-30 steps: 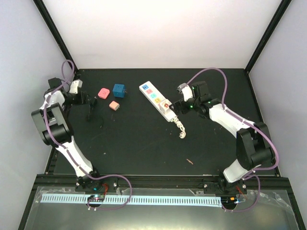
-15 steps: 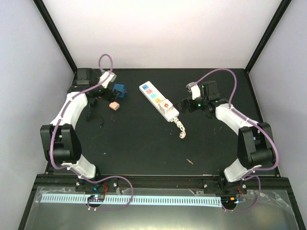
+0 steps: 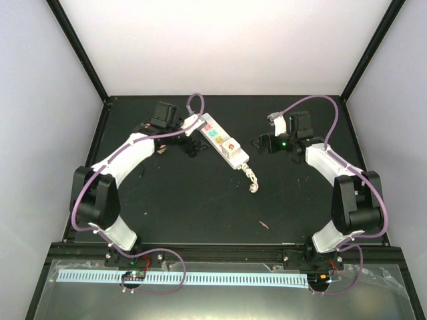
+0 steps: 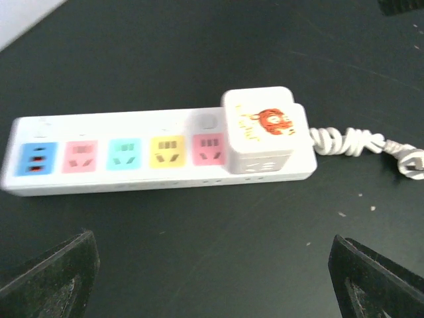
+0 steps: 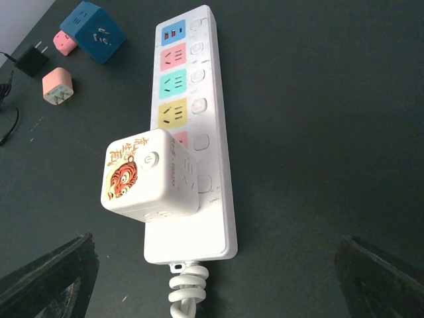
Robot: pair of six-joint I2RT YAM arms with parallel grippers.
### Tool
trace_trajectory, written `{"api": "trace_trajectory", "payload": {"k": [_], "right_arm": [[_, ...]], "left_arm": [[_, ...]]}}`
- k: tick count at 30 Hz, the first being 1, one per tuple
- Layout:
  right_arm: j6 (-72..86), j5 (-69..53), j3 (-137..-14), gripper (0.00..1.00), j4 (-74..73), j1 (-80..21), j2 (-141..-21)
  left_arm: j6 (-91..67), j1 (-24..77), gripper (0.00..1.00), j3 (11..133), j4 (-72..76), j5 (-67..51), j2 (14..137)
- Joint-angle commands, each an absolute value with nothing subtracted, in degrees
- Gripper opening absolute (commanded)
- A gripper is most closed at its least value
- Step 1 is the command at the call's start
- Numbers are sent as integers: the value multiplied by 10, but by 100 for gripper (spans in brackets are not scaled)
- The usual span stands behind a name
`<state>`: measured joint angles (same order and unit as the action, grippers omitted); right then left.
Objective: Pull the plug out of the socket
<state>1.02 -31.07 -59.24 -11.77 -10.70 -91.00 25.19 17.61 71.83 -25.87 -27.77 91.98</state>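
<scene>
The socket is a long white power strip [image 3: 215, 135] with pastel outlets, lying diagonally at the back middle of the table. A white cube plug [image 3: 231, 148] with a tiger sticker sits in it near the cord end, and the bundled white cord [image 3: 251, 179] trails toward me. My left gripper [image 3: 189, 144] is open and empty, just left of the strip. My right gripper [image 3: 260, 143] is open and empty, a little right of the plug. The left wrist view shows the strip [image 4: 126, 156], the plug [image 4: 262, 131] and my open gripper [image 4: 212, 285]. The right wrist view shows the plug [image 5: 147, 175], the strip [image 5: 205, 126] and my open gripper [image 5: 215, 283].
In the right wrist view a blue cube adapter [image 5: 93, 30], two small pink adapters [image 5: 64, 43] [image 5: 57, 85] and a black charger [image 5: 30, 61] lie beyond the strip on the left. A small red scrap [image 3: 263, 225] lies on the mat near the front.
My left arm has swung from the far left of the table rightward to the power strip. My right gripper has drawn back a little to the right, away from the plug.
</scene>
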Motion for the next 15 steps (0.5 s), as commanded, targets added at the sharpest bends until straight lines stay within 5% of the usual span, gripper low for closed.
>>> {"api": "trace_trajectory", "payload": {"k": [1,15], "right_arm": [[21,-324,-595,100,-113,-99,-892],[24,-335,-596,100,-116,-86,-892]], "left_arm": [[212,227,97,722,-221,-258,960],[133,316,98,787,-168,-196,1080]]}}
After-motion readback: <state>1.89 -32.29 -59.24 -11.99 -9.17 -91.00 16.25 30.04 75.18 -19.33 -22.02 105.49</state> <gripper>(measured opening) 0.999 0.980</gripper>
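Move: The white tiger plug, still seated in the power strip, lies about 12 cm to the left hand's right, some 3 cm ahead and 12 cm below. The power strip's middle is 5 cm farther out and 4 cm left of the plug; its coiled cord begins beyond the near end, roughly 10 cm back and 7 cm right of the plug. From the right hand, the plug is about 11 cm left, 3 cm ahead and 8 cm below. Open and slowing, the left hand sweeps about 9 cm right while sinking some 7 cm towards the tiger plug. ##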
